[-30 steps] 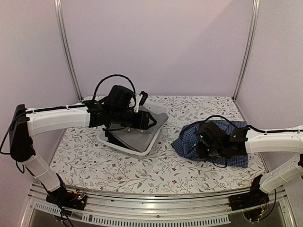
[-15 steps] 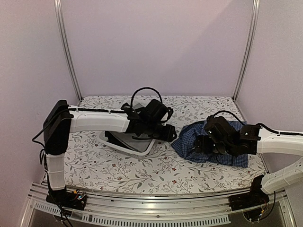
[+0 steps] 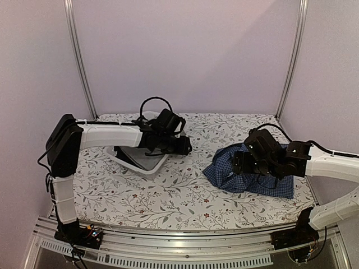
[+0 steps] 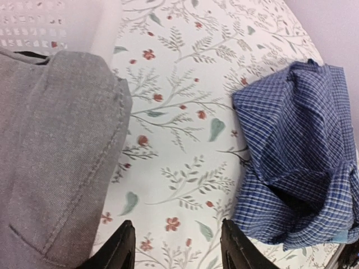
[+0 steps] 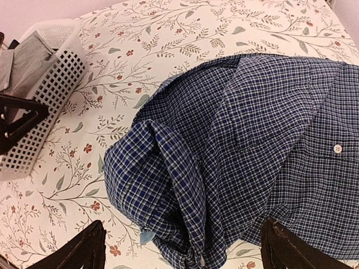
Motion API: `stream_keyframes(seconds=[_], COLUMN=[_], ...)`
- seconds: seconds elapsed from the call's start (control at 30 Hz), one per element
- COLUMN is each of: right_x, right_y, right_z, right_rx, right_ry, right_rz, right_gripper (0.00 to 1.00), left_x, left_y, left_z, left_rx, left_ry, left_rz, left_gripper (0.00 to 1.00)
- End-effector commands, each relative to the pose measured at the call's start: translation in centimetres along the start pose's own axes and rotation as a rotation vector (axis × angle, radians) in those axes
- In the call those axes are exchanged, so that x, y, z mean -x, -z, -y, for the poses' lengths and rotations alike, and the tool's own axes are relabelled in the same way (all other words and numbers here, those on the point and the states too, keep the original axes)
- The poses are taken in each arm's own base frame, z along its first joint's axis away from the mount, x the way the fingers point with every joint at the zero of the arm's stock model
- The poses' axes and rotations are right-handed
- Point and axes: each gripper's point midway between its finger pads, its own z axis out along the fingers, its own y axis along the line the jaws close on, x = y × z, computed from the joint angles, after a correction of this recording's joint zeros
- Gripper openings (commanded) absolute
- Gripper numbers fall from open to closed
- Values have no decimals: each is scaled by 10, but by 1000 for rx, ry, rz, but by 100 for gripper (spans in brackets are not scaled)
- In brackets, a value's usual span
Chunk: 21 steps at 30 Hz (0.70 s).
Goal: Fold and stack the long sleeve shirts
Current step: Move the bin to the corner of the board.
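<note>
The dark blue checked shirt [image 3: 252, 176] lies crumpled on the right of the table, and shows in the right wrist view [image 5: 241, 140] and the left wrist view [image 4: 297, 151]. The plain grey shirt [image 4: 56, 157] lies bunched in the white basket [image 3: 132, 163] at centre left. My left gripper [image 3: 183, 147] is open and empty just right of the basket, over bare table [image 4: 178, 246]. My right gripper [image 3: 240, 167] hovers open above the blue shirt's left edge, its jaws wide apart [image 5: 185, 252], touching nothing.
The white mesh basket [image 5: 39, 112] sits tilted at centre left, with its rim in the left wrist view [image 4: 61, 25]. The floral tablecloth [image 3: 174, 196] covers the table. Purple walls and metal posts [image 3: 81, 61] close in the back and sides.
My left arm swung right towards the blue shirt, then drew back a little left. The basket shifted left and turned. My right gripper rose slightly above the blue shirt.
</note>
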Motion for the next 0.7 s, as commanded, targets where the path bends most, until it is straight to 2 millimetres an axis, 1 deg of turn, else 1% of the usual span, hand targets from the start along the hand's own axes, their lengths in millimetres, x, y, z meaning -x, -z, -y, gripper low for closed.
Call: stream_keyframes(seconds=[0.0,0.03,0.07,0.1,0.23,0.33,0.5,0.67], right_x=[11,11,11,12,11,9,3,2], right_y=[-3,-4,-6,-6,-11,-14,-16,-18], right_z=[-6,-7,-9,-10,-15,-15,-14,-15], right_rx=[9,15,21,27,37,37,39,47], right_ry=[10,12,11,13,24,27,28,27], right_rz=[19,16,17,17,7,0,-16,-18], right_gripper=[94,94,94,95,95,95,95,95], left_x=[4,10,16,21,39,50,68,90], left_y=[3,4,6,7,7,6,6,2], left_z=[-105,-116,-135,-148,-189,-214,-246,-271], left_rx=[176,177,195,203,228,235,258,280], left_ry=[52,61,85,98,141,177,205,222], left_rz=[-37,-28,-19,-15,8,13,36,62], left_gripper=[52,52,52,52,52,52,52,53])
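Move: The bin stands beside my left hand, its middle about 21 cm to the left, 2 cm ahead and 3 cm lower; the grey shirt inside it lies some 19 cm left and level fore-and-aft. The board's far left corner is roughly 50 cm left and 27 cm ahead. The blue shirt lies about 30 cm right and 12 cm back. From my right hand the bin is some 46 cm left and 13 cm ahead. With the side of my half-open left gripper still against the bin's right side, I push the bin left and forward towards the far left corner, about 21 cm left and 15 cm forward, sinking some 3 cm. My hand turns about 20 degrees counter-clockwise as it sweeps; the leftward travel dies out first and the last bit goes forward. ##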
